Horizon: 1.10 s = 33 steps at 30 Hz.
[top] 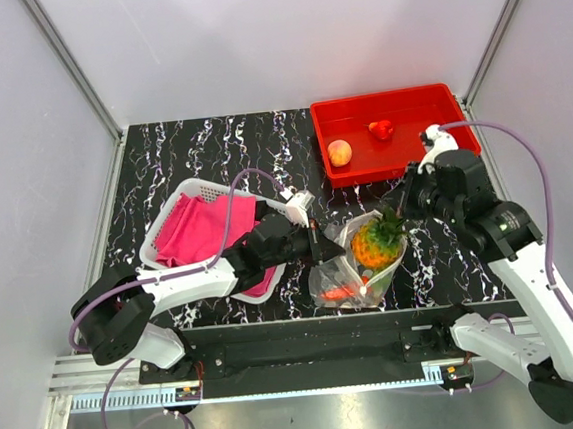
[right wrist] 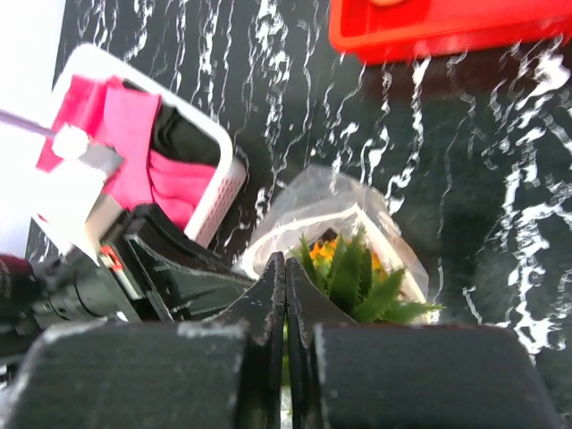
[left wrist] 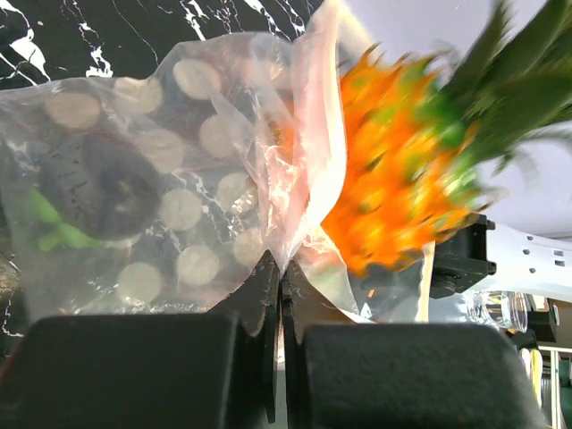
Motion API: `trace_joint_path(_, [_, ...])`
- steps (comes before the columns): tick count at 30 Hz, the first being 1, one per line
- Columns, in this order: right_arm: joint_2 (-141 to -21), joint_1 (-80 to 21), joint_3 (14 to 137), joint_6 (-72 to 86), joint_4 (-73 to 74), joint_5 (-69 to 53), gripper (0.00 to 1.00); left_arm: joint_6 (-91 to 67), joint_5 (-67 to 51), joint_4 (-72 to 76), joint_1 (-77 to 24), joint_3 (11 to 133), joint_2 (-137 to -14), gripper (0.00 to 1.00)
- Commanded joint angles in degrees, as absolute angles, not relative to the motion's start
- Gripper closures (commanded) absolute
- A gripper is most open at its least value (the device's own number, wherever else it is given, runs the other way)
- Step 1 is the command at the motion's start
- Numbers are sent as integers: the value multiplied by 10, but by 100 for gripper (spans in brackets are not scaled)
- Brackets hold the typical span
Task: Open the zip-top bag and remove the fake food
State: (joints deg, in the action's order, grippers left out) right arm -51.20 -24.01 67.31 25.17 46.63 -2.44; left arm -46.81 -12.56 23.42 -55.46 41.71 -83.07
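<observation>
The zip-top bag point(top: 335, 283) lies at the table's front middle, mouth open upward and to the right. My left gripper point(top: 319, 244) is shut on the bag's left mouth edge; the pinched plastic shows in the left wrist view point(left wrist: 281, 268). The orange pineapple point(top: 374, 248) with its green crown stands half out of the mouth. My right gripper point(top: 400, 215) is shut on the crown leaves point(right wrist: 357, 281). An orange carrot-like piece point(top: 345, 292) and a green piece point(left wrist: 54, 228) stay inside the bag point(left wrist: 179, 179). A peach-orange fruit point(top: 339, 153) and a red piece point(top: 381, 129) lie in the red tray point(top: 393, 171).
A white mesh basket point(top: 180, 197) with pink cloth point(top: 193, 231) stands at the left, close beside my left arm. The red tray sits at the back right, just behind my right gripper. Grey walls enclose the black marbled table.
</observation>
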Motion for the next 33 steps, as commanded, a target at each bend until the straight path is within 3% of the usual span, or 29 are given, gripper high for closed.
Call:
trace_joint_path(1, [-540, -243, 749, 232, 466, 28, 100, -457, -113, 252, -556, 417, -822, 100])
trace_joint_path(12, [-692, -241, 895, 217, 422, 76, 100, -459, -135, 272, -556, 427, -848, 100])
trace_joint_path(17, [-691, -240, 820, 244, 445, 13, 100, -457, -145, 272, -556, 439, -859, 100])
trace_joint_path(18, [-679, -240, 791, 253, 447, 11, 96, -453, -147, 270, -556, 441, -860, 100])
trace_joint_path(19, [-664, -240, 763, 258, 451, 13, 79, -452, -147, 267, -556, 443, -863, 100])
trace_joint_path(20, [-627, -241, 709, 271, 456, 15, 68, -452, -149, 268, -556, 441, -864, 100])
trace_joint_path(21, [-608, -240, 683, 279, 461, 18, 53, -451, -149, 270, -556, 441, -866, 100])
trace_joint_path(22, [-587, -240, 660, 288, 464, 17, 27, -452, -151, 274, -556, 440, -867, 100])
trace_joint_path(23, [-551, -240, 622, 308, 478, 14, 15, -452, -152, 276, -556, 440, -867, 100])
trace_joint_path(25, [-520, -240, 587, 325, 490, 22, 1, -452, -153, 279, -556, 439, -870, 100])
trace_joint_path(33, [-469, -240, 472, 390, 468, 26, 0, -468, -157, 302, -556, 433, -878, 100])
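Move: The pineapple, drawn part way up through the bag's mouth, has its crown just below the right hand's shut fingers; its middle is about 6 cm back, 3 cm left and 12 cm below that hand. The left gripper, pinching the bag's lip, is some 7 cm back and 10 cm left of the right hand, 12 cm lower. The red bin is about 22 cm ahead, 5 cm right and 23 cm down. From the left hand, the pineapple is about 7 cm right, 1 cm ahead, level. The pineapple gets away from the right hand, which carries on forward about 9 cm and up some 6 cm with fingers still shut, then swings sharply back and down, opening wide and tipping further downward, until its fingers straddle the leafy crown. The left hand keeps its pinch on the bag's lip, sinking about 2 cm. ##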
